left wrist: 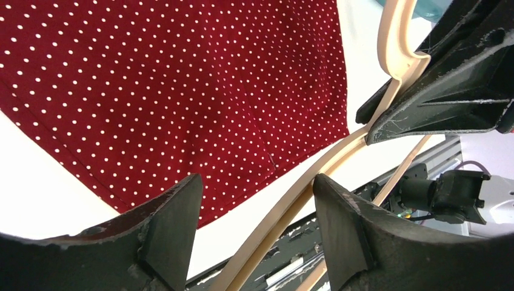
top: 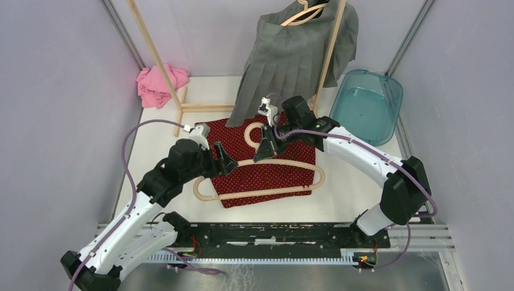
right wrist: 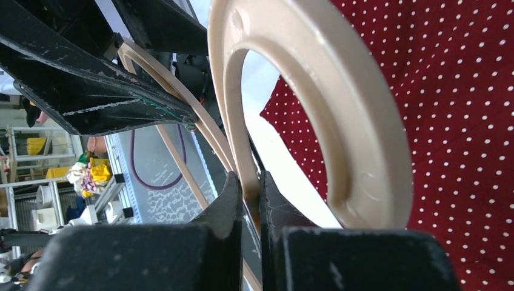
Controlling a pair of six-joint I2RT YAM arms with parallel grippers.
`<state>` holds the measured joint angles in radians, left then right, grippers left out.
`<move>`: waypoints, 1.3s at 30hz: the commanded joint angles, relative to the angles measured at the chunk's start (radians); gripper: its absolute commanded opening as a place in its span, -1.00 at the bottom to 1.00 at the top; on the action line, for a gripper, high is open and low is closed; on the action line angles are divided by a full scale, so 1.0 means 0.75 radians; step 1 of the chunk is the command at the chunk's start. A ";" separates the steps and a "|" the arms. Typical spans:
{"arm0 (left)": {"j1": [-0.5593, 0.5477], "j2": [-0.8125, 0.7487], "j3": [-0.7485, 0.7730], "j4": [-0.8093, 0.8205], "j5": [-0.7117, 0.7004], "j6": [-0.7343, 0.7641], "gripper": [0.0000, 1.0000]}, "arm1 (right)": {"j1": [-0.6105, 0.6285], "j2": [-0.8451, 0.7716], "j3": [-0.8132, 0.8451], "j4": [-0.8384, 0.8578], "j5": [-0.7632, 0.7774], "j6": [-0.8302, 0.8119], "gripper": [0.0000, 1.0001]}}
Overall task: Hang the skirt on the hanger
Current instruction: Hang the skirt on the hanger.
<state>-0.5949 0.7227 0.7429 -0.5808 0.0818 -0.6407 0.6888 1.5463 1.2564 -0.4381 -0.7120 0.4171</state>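
A dark red skirt with white dots (top: 260, 176) (left wrist: 182, 91) (right wrist: 460, 121) lies flat on the white table. Over it sits a beige hanger (top: 267, 192), its hook pointing to the far side. My right gripper (top: 267, 150) (right wrist: 245, 194) is shut on the hanger's neck just below the hook (right wrist: 339, 121). My left gripper (top: 227, 163) (left wrist: 254, 206) is open at the hanger's left shoulder. The hanger arm (left wrist: 315, 176) passes between its jaws, close to the right one, and the skirt's edge lies just beyond the left one.
A grey pleated skirt (top: 291, 60) hangs from a wooden rack (top: 330, 54) at the back. A pink cloth (top: 159, 85) lies at the rack's left foot, and a teal tub (top: 367, 106) stands at the back right. Grey walls enclose both sides.
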 commanded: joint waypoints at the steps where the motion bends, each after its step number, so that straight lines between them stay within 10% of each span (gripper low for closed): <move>1: -0.013 0.052 0.091 0.000 0.009 0.057 0.51 | -0.025 -0.028 0.017 0.207 0.150 -0.017 -0.98; 9: -0.015 0.022 0.021 0.162 -0.103 0.070 0.98 | -0.028 0.081 -0.022 0.270 -0.169 0.067 -0.98; 25: -0.013 -0.326 -0.214 0.477 0.290 0.091 0.98 | -0.014 -0.090 0.059 0.154 -0.266 0.073 -0.98; 39: -0.014 -0.330 -0.098 0.261 0.064 0.064 0.98 | 0.008 -0.174 0.043 -0.057 -0.154 -0.030 -0.98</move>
<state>-0.6018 0.4637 0.5922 -0.3771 0.1581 -0.5983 0.6926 1.4765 1.2591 -0.4507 -0.8818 0.4362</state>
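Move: The hanger's middle is some 9 cm to the right of my left hand, 4 cm back and slightly lower; its shoulder bar runs between my part-open left fingers. My right hand already pinches the hanger by the hook's neck. From the right hand, the red skirt's middle is about 6 cm ahead and roughly 18 cm below. The grey skirt hangs some 24 cm ahead, 10 cm to the right and 9 cm higher. I keep the hanger's neck pinched in my right hand and, after a small shift left, lift it about 4 cm while drawing it some 4 cm back towards me, away from the red skirt. My left fingers spread fully around the shoulder bar without closing; that hand edges forward, then pulls back and rises nearly 5 cm, tipping its fingers up some 15 degrees, and sinks a little at the end. ##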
